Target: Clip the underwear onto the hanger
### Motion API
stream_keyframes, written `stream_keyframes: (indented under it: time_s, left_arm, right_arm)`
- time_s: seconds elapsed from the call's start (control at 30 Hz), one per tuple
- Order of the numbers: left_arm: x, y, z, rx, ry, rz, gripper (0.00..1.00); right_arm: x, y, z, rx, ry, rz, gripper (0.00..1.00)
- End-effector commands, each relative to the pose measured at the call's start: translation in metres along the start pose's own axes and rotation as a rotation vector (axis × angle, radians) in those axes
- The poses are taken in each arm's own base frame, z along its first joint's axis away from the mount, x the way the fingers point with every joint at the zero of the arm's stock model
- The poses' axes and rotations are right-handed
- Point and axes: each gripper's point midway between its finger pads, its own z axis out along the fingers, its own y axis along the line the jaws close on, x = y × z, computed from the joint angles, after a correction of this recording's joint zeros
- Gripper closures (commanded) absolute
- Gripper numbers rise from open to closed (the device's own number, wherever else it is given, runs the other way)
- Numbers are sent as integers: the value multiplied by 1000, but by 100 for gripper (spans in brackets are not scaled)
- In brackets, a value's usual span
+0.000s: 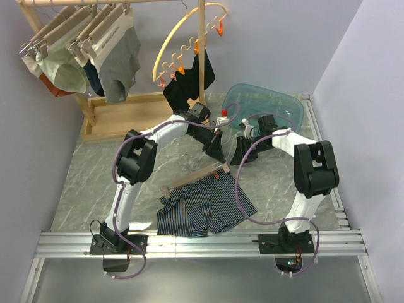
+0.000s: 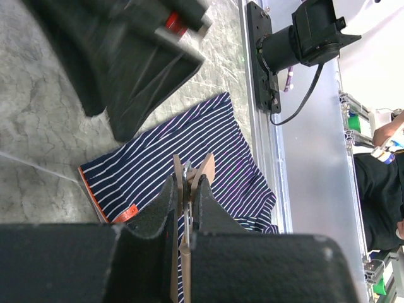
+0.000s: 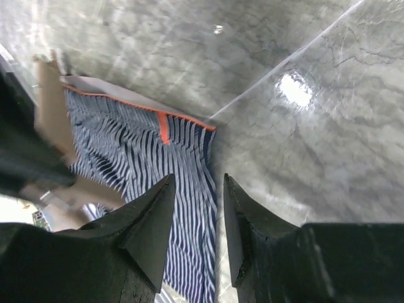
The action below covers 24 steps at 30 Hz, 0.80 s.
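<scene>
The navy pinstriped underwear lies flat on the marble table near the front, and also shows in the left wrist view and the right wrist view. The pale wooden hanger lies slanted over its upper edge. My left gripper is shut on the hanger's right end, with wooden bar and metal clip between the fingers. My right gripper hovers just right of it, open and empty, above the underwear's right edge.
A wooden rack at the back left holds several hangers with briefs. A yellow curved arc with orange pegs carries a black garment. A blue tub sits at the back right. A metal rail runs along the front.
</scene>
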Motion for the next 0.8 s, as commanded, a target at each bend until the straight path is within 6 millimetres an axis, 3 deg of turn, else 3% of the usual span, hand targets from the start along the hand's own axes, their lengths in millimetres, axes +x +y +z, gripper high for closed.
stream_keyframes:
  time_s: [0.0, 0.2, 0.4, 0.5, 0.53, 0.6, 0.77]
  left_arm:
    - [-10, -4, -3, 17, -20, 54, 100]
    - [-10, -3, -4, 13, -18, 50, 100]
    - [-11, -1, -6, 2, -19, 51, 100]
    - [-11, 0, -8, -2, -26, 56, 100]
    - [-8, 1, -7, -5, -23, 45, 100]
    - [-9, 1, -11, -13, -30, 48, 100]
    - [-9, 4, -14, -20, -36, 50, 100]
  right_arm:
    - [-9, -7, 15, 35, -7, -10, 56]
    - [-2, -4, 38, 47, 51, -40, 55]
    - [3, 1, 48, 11, 77, -30, 58]
    - [3, 6, 47, -14, 73, -34, 72]
    - [3, 7, 46, -18, 69, -34, 88]
    - [2, 13, 40, -33, 49, -43, 100]
    - [-7, 34, 16, -80, -26, -100, 100]
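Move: Just left of and below the right hand lies the near-right corner of the underwear's waistband: about 3 cm left, 1 cm back, 4 cm down. The orange tag is some 5 cm left of that corner and 2 cm nearer the base. The hanger clip in the left fingers stands about 6 cm left of the right hand, 3 cm back and 3 cm higher. From the left hand the corner lies roughly 4 cm right, 2 cm ahead and 9 cm below. Sinking and sliding left by about 3.5 cm each way, with a slight draw back, the right hand brings its half-open fingers down around the waistband corner under the raised clip. There the fingers shut and pinch the cloth, then the hand starts up by about 1 cm. The left hand keeps its grip on the hanger clip, nearly still. ##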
